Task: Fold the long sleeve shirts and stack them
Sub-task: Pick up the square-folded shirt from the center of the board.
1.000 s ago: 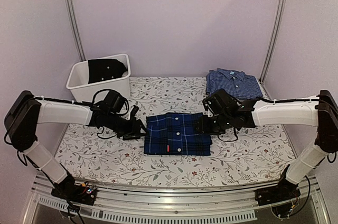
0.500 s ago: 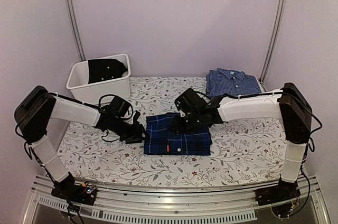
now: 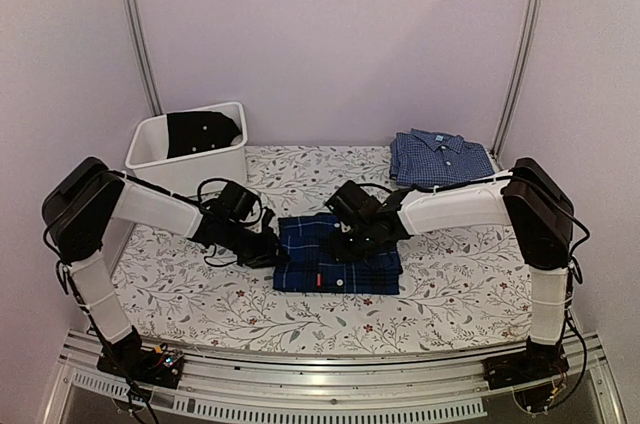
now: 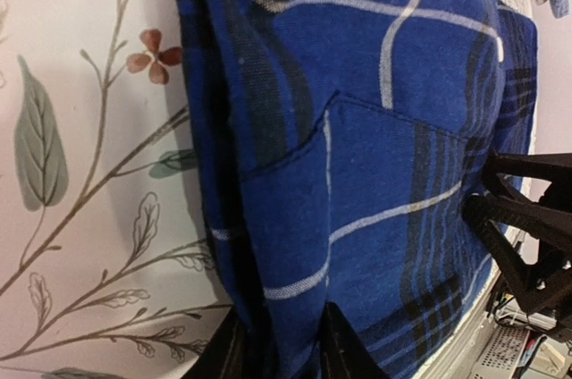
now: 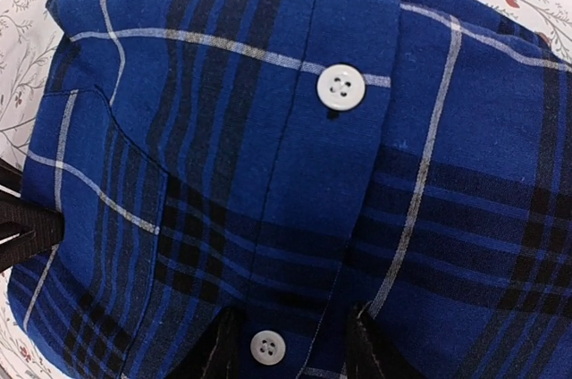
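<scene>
A folded navy and royal-blue plaid long sleeve shirt (image 3: 338,262) lies in the middle of the flowered table (image 3: 450,284). My left gripper (image 3: 270,250) is at its left edge. In the left wrist view the thick folded edge (image 4: 295,245) sits between the two fingers (image 4: 234,357), and that gripper (image 4: 286,357) is still closing on it. My right gripper (image 3: 352,240) is at the shirt's far middle. Its fingers (image 5: 371,348) stand either side of the button placket (image 5: 304,218), with cloth filling the gap of the gripper (image 5: 290,352). A lighter blue checked shirt (image 3: 440,156) lies folded at the back right.
A white bin (image 3: 150,149) with a dark garment (image 3: 203,131) in it stands at the back left. Metal posts (image 3: 138,34) rise at both back corners. The table's near edge ends at a metal rail (image 3: 320,384).
The right arm swung left from the plaid shirt's right side onto its far middle. The left gripper slid right onto the shirt's left edge, and its jaws narrowed on the fold.
</scene>
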`<state>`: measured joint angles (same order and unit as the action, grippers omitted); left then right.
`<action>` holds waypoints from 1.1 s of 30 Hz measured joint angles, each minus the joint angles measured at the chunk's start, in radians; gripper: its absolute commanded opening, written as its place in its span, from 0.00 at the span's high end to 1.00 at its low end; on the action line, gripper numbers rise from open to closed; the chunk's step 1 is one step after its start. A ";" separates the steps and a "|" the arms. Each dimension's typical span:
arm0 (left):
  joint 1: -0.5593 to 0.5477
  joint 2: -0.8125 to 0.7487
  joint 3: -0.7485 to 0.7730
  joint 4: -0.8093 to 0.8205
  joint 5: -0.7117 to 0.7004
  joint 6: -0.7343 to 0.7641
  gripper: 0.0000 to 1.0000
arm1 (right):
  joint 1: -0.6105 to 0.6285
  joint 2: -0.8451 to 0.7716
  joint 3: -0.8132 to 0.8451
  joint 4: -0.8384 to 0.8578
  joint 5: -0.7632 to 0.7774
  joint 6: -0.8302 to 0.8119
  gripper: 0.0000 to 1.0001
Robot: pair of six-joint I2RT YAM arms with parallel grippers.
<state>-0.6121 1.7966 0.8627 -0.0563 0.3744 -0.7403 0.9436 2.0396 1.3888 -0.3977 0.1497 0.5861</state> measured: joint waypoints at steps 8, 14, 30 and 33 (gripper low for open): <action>-0.010 0.027 0.006 0.025 -0.007 -0.039 1.00 | 0.000 -0.005 0.000 -0.003 0.002 0.000 0.58; -0.011 -0.002 0.013 -0.047 -0.037 -0.009 1.00 | -0.005 -0.072 -0.031 -0.017 0.010 0.000 0.58; 0.055 -0.234 -0.035 -0.319 -0.082 0.133 1.00 | -0.034 -0.212 -0.223 -0.018 0.032 0.035 0.60; 0.065 -0.252 -0.032 -0.350 -0.086 0.151 1.00 | -0.034 -0.212 -0.229 -0.011 0.028 0.045 0.64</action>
<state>-0.5472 1.5444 0.8307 -0.4061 0.2882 -0.5892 0.9096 1.8271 1.1595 -0.4088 0.1776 0.6315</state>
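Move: The square-folded shirt lies right at the left fingers, its left edge between them and its middle about 10 cm to their right and 1 cm farther out. The right hand stands over that middle; the shirt's right edge is some 12 cm to its right. From the right hand the checked shirt stack lies roughly 27 cm ahead and 20 cm right. The white bin is about 25 cm ahead and 18 cm left of the left hand. The left fingers shut and pinch the shirt's left edge almost in place, then drag it about 6 cm left, a little up and back, rolling some 10 degrees. The right hand, open, lifts off the shirt's middle, goes about 6 cm right in a low arc and sinks again at the right edge, also easing back slightly. ##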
